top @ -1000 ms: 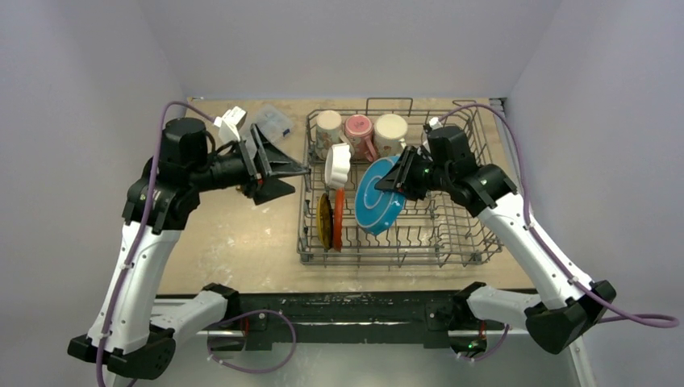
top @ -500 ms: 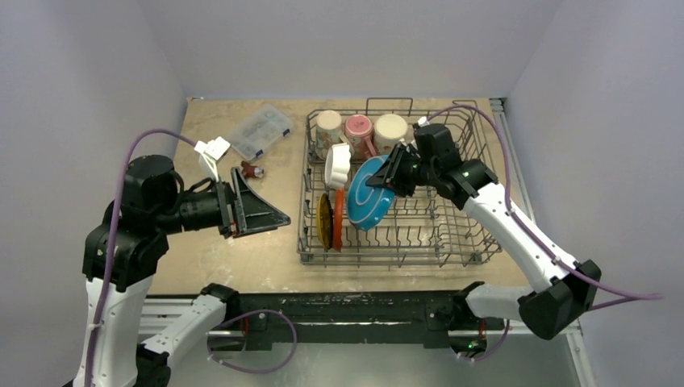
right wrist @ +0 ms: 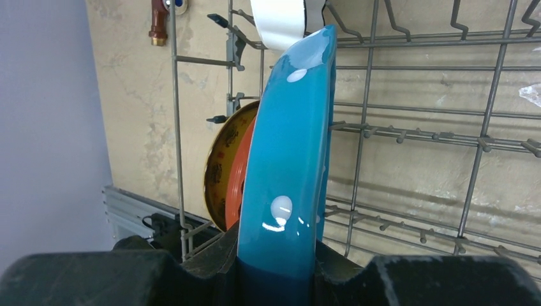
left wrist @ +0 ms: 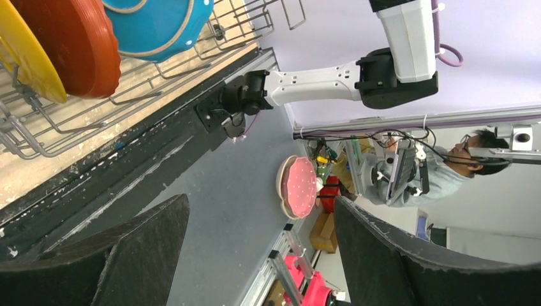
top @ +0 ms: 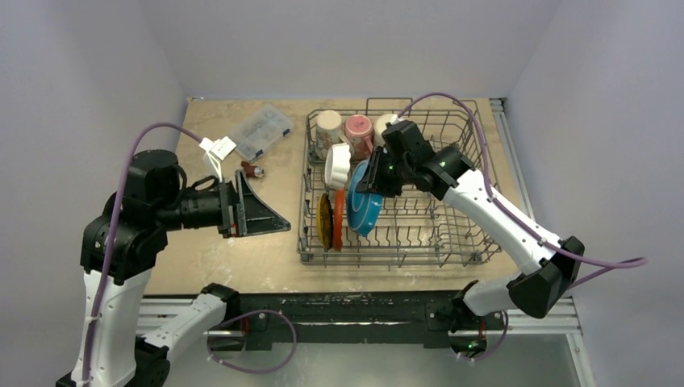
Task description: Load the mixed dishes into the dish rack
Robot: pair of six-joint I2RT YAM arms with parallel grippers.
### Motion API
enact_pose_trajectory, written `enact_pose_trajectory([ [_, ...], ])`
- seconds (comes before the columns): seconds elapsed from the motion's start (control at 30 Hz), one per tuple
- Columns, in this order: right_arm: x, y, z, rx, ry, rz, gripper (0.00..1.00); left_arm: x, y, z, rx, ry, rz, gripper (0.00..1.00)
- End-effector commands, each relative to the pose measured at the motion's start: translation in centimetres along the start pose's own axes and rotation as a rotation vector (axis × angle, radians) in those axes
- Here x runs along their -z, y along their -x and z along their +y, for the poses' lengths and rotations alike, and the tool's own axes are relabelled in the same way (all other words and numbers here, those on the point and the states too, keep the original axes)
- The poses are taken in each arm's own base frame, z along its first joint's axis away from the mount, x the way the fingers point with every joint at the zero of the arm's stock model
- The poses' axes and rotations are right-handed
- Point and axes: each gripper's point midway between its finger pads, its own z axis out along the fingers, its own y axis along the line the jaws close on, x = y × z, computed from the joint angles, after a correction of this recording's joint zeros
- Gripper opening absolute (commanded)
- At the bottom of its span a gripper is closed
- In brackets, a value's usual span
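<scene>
The grey wire dish rack (top: 435, 242) sits on the right half of the table. A yellow-patterned plate (top: 324, 220) and an orange plate (top: 338, 219) stand on edge at its left side. Behind them sit a white scalloped bowl (top: 337, 164), a cream mug (top: 327, 122) and a pink mug (top: 358, 127). My right arm partly hides a second cream mug (top: 382, 123). My right gripper (right wrist: 277, 268) is shut on the rim of the blue dotted plate (right wrist: 290, 166), held nearly upright just right of the orange plate (right wrist: 241, 166). My left gripper (top: 270, 211) hangs open and empty left of the rack.
A clear plastic compartment box (top: 260, 131) lies at the back left of the table. A small red-brown tool (top: 252, 170) lies near it, just behind my left gripper. The rack's right half (right wrist: 415, 134) shows bare tines.
My right gripper has carried the blue plate left toward the orange plate and turned it more upright. The left arm pulled back from the rack, then held still.
</scene>
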Motion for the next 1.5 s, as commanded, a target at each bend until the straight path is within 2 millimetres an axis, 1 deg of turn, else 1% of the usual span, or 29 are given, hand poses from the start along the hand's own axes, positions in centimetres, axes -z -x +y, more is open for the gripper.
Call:
enact_pose_trajectory([
  [0.0, 2.9, 3.1, 2.4, 0.072, 0.038, -0.144, 0.00, -0.1, 0.0, -0.3, -0.031, -0.017, 0.020, 0.82],
  [0.1, 2.4, 1.8, 2.9, 0.070, 0.033, -0.136, 0.00, -0.5, -0.1, 0.1, -0.008, -0.016, 0.031, 0.82],
  [0.23, 1.6, 0.3, 2.3, 0.040, 0.023, -0.139, 0.00, -0.4, -0.1, 0.0, -0.008, -0.017, 0.024, 0.82],
  [0.37, 0.8, 0.1, 1.3, 0.046, -0.015, -0.153, 0.00, -0.5, -0.1, 0.2, -0.003, -0.012, 0.024, 0.82],
  [0.57, -0.3, -0.7, 1.0, 0.073, -0.049, -0.130, 0.00, -0.6, -0.1, 0.2, 0.013, -0.016, 0.022, 0.82],
  [0.67, -1.0, -1.3, 0.1, 0.064, -0.078, -0.117, 0.01, -0.6, -0.2, 0.3, 0.016, -0.016, 0.022, 0.82],
  [0.8, -1.3, -1.8, -1.1, 0.033, -0.122, -0.108, 0.10, -0.5, 0.1, -0.1, 0.011, -0.022, 0.008, 0.82],
  [0.87, -1.4, -2.3, -1.8, 0.020, -0.143, -0.101, 0.18, -0.5, 0.0, 0.0, 0.009, -0.022, 0.008, 0.82],
  [0.97, -1.6, -3.0, -1.5, 0.002, -0.096, -0.085, 0.28, -0.7, -0.1, 0.3, 0.021, -0.023, 0.014, 0.82],
  [1.07, -1.6, -3.3, -1.2, -0.006, -0.069, -0.076, 0.37, -0.6, 0.2, -0.2, 0.012, -0.029, 0.006, 0.81],
  [1.17, -1.7, -2.8, -1.4, 0.024, -0.102, -0.085, 0.42, -0.6, 0.3, -0.1, 0.001, -0.028, 0.004, 0.82],
  [1.23, -1.8, -2.9, -1.2, 0.048, -0.106, -0.065, 0.45, -0.8, 0.2, 0.2, 0.010, -0.029, 0.015, 0.81],
  [1.33, -1.7, -2.7, -0.6, 0.055, -0.086, -0.065, 0.46, -1.0, 0.2, 0.2, 0.023, -0.035, 0.022, 0.81],
  [1.47, -1.0, -2.1, 0.7, 0.064, -0.045, -0.075, 0.48, -0.7, 0.3, -0.1, -0.002, -0.033, 0.013, 0.81],
])
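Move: The right hand already holds the blue plate by its rim, tilted; the open slot for it lies about 4 cm back, 1 cm to the left and 10 cm below. The red plate stands some 6 cm left and 4 cm back of this hand, the yellow plate 9 cm left and 4 cm back, the white bowl 5 cm left and 7 cm ahead, all lower. From the left hand, waiting high, the slot is roughly 12 cm ahead, 18 cm right and 26 cm down. After a slight lift, the right hand carries the blue plate back about 2 cm and a little left, then sinks it some 4 to 5 cm into the rack beside the red plate, with the wrist tilting only slightly. Near the bottom the fingers begin to open while it is still sinking, shift a little right and then back left, and spread to about twice their gap, letting go of the rim but staying astride it. ##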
